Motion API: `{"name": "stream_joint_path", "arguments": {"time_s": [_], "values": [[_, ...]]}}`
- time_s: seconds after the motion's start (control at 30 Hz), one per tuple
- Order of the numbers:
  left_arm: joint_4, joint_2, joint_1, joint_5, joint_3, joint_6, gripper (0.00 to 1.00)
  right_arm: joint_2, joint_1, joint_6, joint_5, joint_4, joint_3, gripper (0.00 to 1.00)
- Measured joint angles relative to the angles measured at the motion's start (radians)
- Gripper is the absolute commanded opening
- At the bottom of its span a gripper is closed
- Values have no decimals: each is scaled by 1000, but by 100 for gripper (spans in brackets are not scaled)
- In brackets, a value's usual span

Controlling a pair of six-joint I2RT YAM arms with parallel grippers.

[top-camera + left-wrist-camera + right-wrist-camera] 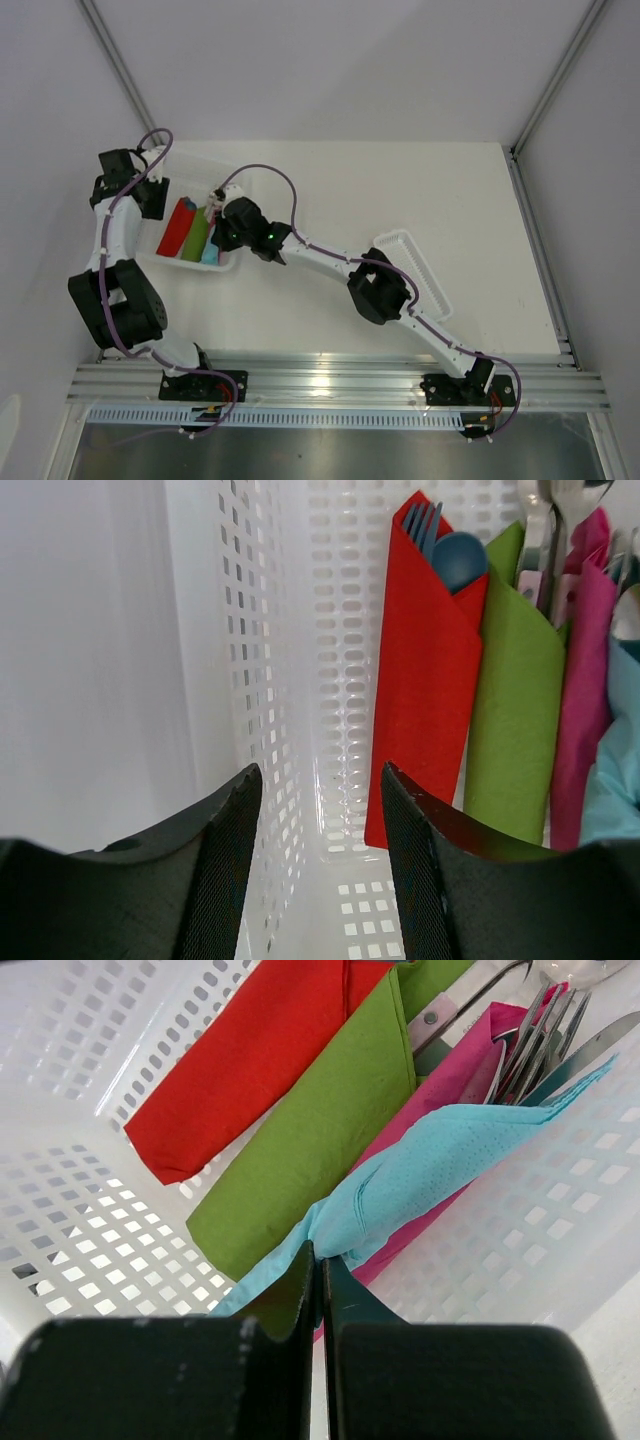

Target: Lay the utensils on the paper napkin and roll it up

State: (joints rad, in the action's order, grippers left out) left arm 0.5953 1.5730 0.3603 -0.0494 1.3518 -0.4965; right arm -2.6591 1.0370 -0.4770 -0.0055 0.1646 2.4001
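The teal paper napkin [440, 1160] lies bunched in the white perforated basket [190, 160], on top of the pink roll [470, 1050]. My right gripper [320, 1260] is shut on the napkin's near end; in the top view it [222, 238] sits over the basket's right end, by the teal napkin [210, 254]. Silver fork tines and a knife blade [535, 1030] show at the napkin's far end; I cannot tell whether they lie inside it or in the pink roll. My left gripper [320, 780] is open and empty, above the basket's left rim, to the left of the red roll [425, 680].
A red roll [178, 226] and a green roll [197, 234] lie side by side in the basket. The red roll holds a blue plastic fork and spoon [455, 555]. A second white perforated tray [420, 262] lies under my right arm at mid-table.
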Motion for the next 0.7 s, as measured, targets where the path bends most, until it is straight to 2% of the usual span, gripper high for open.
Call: {"name": "stream_joint_path", "arguments": {"time_s": [0.3,0.5,0.7], "values": [[18,9,0,6,-1,-9,56,4,0,5,-10,-25,-22,0],[76,-82,-5,-42,21,-9,56,8,0,7,-10,-35,-48,0],[61,-138,-2,-33,66,-11,57,8,-3,9,-5,-24,-63,0]]}}
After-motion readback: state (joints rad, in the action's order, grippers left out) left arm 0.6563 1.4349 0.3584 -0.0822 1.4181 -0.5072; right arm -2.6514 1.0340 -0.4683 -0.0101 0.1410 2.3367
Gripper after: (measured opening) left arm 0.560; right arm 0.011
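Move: The left hand is low at the basket's left wall, the stretch of rim beside it about 2 cm to its left and level with its fingertips. The red roll lies some 8 cm to its right, 1 ahead and 9 lower. The right hand already holds the napkin roll; the floor strip for it is about 5 cm straight below, with the magenta roll 2 cm left and 2 ahead, the green roll 5 left and 1 ahead. Down by barely 1 cm at first, the left hand then eases right and slightly back and climbs about 8 cm off the basket's left wall, fingers still half open and tipping up some 10 degrees. The right hand, shut on the napkin roll throughout, sinks about 2 cm with it towards the basket floor beside the magenta roll. ##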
